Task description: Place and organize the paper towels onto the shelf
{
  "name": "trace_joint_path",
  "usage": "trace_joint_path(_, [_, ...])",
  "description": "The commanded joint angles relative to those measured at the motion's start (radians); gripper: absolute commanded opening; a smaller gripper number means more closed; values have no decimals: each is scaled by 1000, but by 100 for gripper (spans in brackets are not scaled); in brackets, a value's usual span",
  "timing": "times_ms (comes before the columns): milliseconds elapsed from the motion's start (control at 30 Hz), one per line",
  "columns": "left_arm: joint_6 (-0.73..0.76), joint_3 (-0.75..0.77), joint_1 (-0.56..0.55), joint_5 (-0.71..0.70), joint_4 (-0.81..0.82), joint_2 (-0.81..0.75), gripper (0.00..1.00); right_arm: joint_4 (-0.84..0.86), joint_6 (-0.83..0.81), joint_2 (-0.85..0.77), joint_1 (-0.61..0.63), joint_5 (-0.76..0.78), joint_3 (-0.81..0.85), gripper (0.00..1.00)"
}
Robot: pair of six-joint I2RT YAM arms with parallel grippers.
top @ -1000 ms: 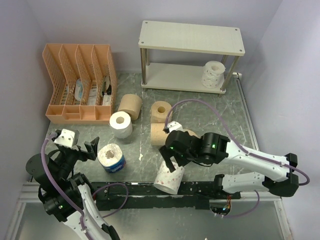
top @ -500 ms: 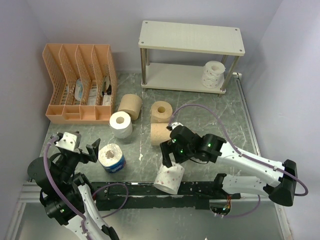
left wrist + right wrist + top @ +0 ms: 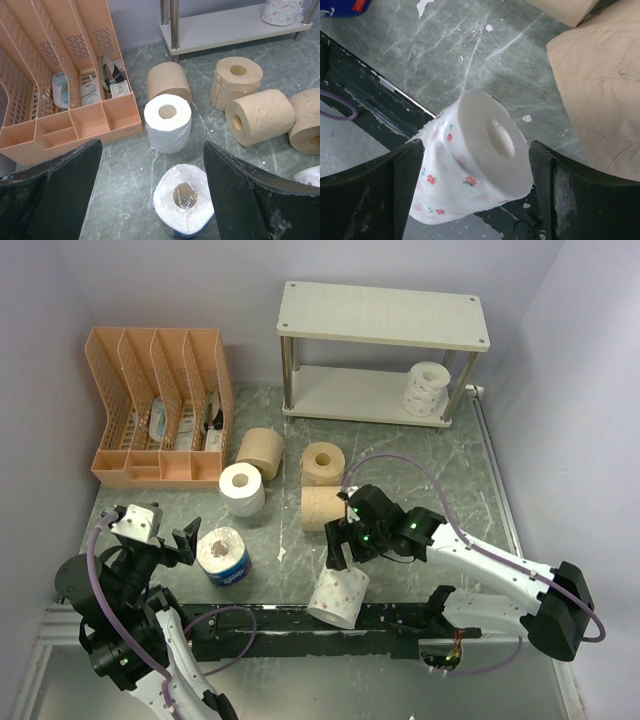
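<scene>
The shelf (image 3: pixel 383 315) stands at the back, with one flowered white roll (image 3: pixel 425 388) on its lower board. Three tan rolls (image 3: pixel 261 451), (image 3: pixel 323 463), (image 3: pixel 322 508), a plain white roll (image 3: pixel 241 489) and a blue-wrapped roll (image 3: pixel 223 555) lie on the table. A flowered white roll (image 3: pixel 338 596) leans tilted on the black rail. My right gripper (image 3: pixel 338 554) hovers just above it, open, its fingers either side of the roll (image 3: pixel 475 170). My left gripper (image 3: pixel 165 540) is open and empty, above the blue-wrapped roll (image 3: pixel 184 205).
An orange mesh file organizer (image 3: pixel 160 405) stands at the back left, holding small items. The black rail (image 3: pixel 400 618) runs along the near table edge. Purple walls close in the left, back and right. A fourth tan roll (image 3: pixel 307 122) shows in the left wrist view.
My right gripper has shifted slightly and come down closer over the tilted flowered roll. My left arm has held still. No roll has moved.
</scene>
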Motion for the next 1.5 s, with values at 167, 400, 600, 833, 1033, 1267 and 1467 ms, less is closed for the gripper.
trace_joint_path(167, [8, 6, -7, 16, 5, -10, 94, 100, -54, -48, -100, -216, -87, 65])
trace_joint_path(400, [8, 5, -6, 13, 6, -30, 94, 126, -40, -65, -103, -285, -151, 62])
trace_joint_path(600, [8, 5, -6, 15, 6, -19, 94, 122, -37, -83, -103, -288, -158, 37])
trace_joint_path(833, [10, 5, -5, 17, 4, -23, 94, 62, -21, -109, -104, -266, -69, 0])
trace_joint_path(1033, [14, 5, 4, 23, 3, -29, 94, -57, -24, -119, -99, -208, 154, 0])
trace_joint_path(1267, [19, 6, 17, 34, 2, -40, 94, -271, -127, 12, -85, 174, 556, 0])
trace_joint_path(1467, [23, 7, 27, 39, -1, -54, 94, -286, -263, 194, -83, 468, 761, 0])
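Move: The floral roll's middle is about 8 cm back of the right hand and some 5 cm below, neither left nor right. At much the same height as that roll, a lying brown roll sits about 9 cm ahead and 3 cm left of the hand, and another brown roll 4 cm ahead and 8 cm right. From the left hand the floral roll is some 29 cm right, 8 cm back and 27 cm below. The right fingers close, pinching the floral roll's far rim, then lift it some 20 cm, swinging forward late. ##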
